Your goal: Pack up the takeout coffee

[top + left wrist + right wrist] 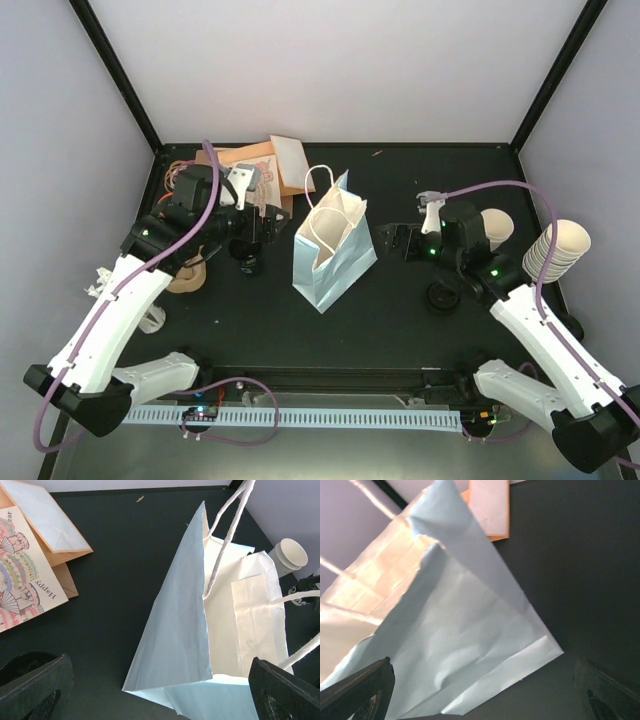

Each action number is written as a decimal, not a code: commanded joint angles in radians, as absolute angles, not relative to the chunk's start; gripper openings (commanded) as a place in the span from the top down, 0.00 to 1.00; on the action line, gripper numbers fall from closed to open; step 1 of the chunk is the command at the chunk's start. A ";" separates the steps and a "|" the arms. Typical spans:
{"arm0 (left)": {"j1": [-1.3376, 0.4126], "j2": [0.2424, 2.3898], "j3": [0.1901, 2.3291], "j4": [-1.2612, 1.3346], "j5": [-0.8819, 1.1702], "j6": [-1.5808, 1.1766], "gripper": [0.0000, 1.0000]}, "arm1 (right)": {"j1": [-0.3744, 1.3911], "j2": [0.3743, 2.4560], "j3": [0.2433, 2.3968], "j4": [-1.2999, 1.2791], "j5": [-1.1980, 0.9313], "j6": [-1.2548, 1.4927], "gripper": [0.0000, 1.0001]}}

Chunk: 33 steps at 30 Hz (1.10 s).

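Observation:
The takeout coffee [443, 296] shows as a black disc on the dark table, right beside my right forearm. A light blue paper bag [335, 245] with white rope handles stands in the middle, its mouth open. In the left wrist view the bag [175, 630] shows a cream inside, and I see nothing in the part that shows. My left gripper [268, 232] is open just left of the bag, jaws wide either side of its near corner [160, 695]. Just right of the bag my right gripper [400, 240] also stands open, the bag's blue side [470, 650] between its spread fingers [357, 692], held by neither.
Greeting cards and envelopes [265, 160] lie at the back left. A brown pulp carrier [190, 272] sits under my left arm, with a small dark object [250, 265] nearby. A lidless cream cup [497, 228] and a stack of cups [558, 250] stand at the right.

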<state>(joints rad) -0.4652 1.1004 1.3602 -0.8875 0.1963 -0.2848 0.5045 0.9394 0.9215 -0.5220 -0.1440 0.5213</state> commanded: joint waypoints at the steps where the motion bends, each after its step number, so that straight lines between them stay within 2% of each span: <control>1: -0.459 1.076 1.334 -0.801 0.216 -0.285 0.05 | 0.507 0.965 0.979 -0.520 -0.293 0.482 0.00; 9: -0.459 1.050 1.172 -0.614 0.374 -0.307 0.08 | 0.592 0.974 1.067 -0.530 -0.234 0.465 0.00; 15: -0.458 0.986 1.077 -0.532 0.354 -0.290 0.07 | 0.593 0.921 1.056 -0.472 -0.187 0.491 0.00; 16: -0.458 0.979 1.072 -0.528 0.348 -0.289 0.07 | 0.594 0.907 1.030 -0.429 -0.202 0.490 0.01; 17: -0.458 0.977 1.066 -0.527 0.344 -0.288 0.07 | 0.593 0.895 1.003 -0.391 -0.235 0.483 0.08; 19: -0.458 0.980 1.060 -0.529 0.340 -0.281 0.09 | 0.592 0.894 0.977 -0.340 -0.283 0.479 0.15; 24: -0.457 0.995 1.051 -0.534 0.341 -0.259 0.19 | 0.604 1.012 1.078 -0.402 -0.405 0.463 0.20; 26: -0.457 1.002 1.049 -0.527 0.350 -0.252 0.24 | 0.637 1.040 1.110 -0.424 -0.378 0.438 0.21; 33: -0.458 1.036 1.088 -0.493 0.386 -0.219 0.27 | 0.753 1.068 1.167 -0.440 -0.190 0.339 0.21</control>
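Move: The open bag is what I work on. From my left hand its middle is about 12 cm to the right, 4 cm ahead and 20 cm below. From my right hand it is about 10 cm to the left, 4 cm ahead and 13 cm below. A black cup stands roughly 9 cm left of my left hand and 6 cm ahead. A black lid lies some 16 cm right of my right hand, about level with it. I swing my right hand up and to the left, first climbing about 7 cm, then reaching across to the bag's right rim and near handle, some 10 cm in all. It draws back slightly, turns about 20 degrees counter-clockwise and lifts its fingertips a little. My left hand sinks about 4 cm beside the bag's left side and edges right towards it. Both grippers narrow partway, still empty. ##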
